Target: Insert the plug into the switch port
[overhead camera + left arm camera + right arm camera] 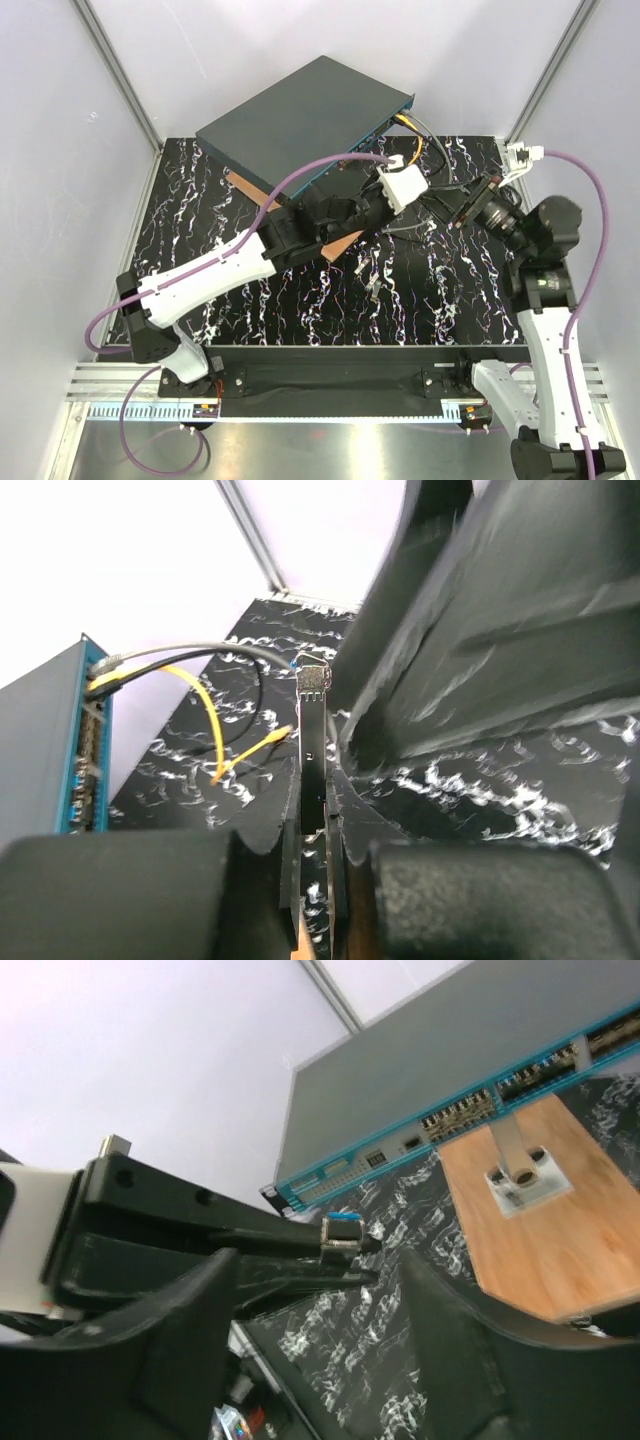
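Note:
The switch [300, 115] is a flat dark grey box with a teal front face of sockets [470, 1105], raised at the back of the table. My left gripper [318, 780] is shut on the plug [314, 682], a thin dark piece with a small metal end. In the right wrist view the plug [343, 1230] shows a blue tab at the tip of the left gripper's fingers [260, 1242]. It hangs above the table, short of the switch front. My right gripper [318, 1265] stands open on either side of the plug, not touching it. The two grippers meet right of centre [455, 208].
A brown wooden board [545, 1215] lies under the switch's front edge, with a small white post fitting [522, 1172] on it. Yellow cables [212, 730] and a grey cable [200, 650] run from the switch's right end. White enclosure walls stand close behind.

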Action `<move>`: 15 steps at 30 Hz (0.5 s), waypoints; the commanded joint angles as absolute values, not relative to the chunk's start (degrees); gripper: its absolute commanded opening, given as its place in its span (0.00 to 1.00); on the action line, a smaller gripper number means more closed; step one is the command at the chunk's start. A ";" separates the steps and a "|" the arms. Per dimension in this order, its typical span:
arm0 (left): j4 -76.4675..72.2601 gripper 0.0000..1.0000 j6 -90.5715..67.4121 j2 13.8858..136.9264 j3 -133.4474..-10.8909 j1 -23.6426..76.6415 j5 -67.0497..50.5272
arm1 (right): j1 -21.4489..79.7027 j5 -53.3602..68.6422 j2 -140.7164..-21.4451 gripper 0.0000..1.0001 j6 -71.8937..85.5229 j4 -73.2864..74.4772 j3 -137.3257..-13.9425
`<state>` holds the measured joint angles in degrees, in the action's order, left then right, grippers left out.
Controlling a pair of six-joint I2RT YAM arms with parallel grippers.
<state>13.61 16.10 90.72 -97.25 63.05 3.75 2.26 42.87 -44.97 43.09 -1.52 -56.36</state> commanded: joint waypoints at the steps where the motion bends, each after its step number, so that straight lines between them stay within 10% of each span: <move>1: 9.67 0.00 22.83 84.75 -93.71 62.93 1.94 | 2.37 46.40 -46.14 0.76 27.75 16.66 -69.03; 7: 8.18 0.00 37.42 76.04 -82.63 63.72 -3.86 | 2.37 52.20 -51.32 0.94 6.63 41.90 -84.98; 15: 4.40 0.00 65.54 67.33 -70.06 66.53 -10.11 | 2.29 59.51 -65.19 0.93 -30.90 85.09 -101.66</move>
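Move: The plug already sits in the left fingertips, with the right fingers already parted around it. From the left hand, the switch port in the middle of the front row is roughly 30 cm ahead, 10 cm to the left and 21 cm below. The wooden board lies about 23 cm ahead and 18 cm left, the yellow cable end about 28 cm ahead and 8 cm right, both some 33 cm down. From the right hand, the port is about 30 cm ahead, 12 cm left and 21 cm lower. The plug stays pinched in the left fingertips as the left hand carries it left and back, about 6 cm each way, sinking slightly and rolling some 30 degrees about its fingers so its upper side leans towards the base. The right hand opens wider and backs off towards its base, arcing up and partly down again while its left side tips down. ##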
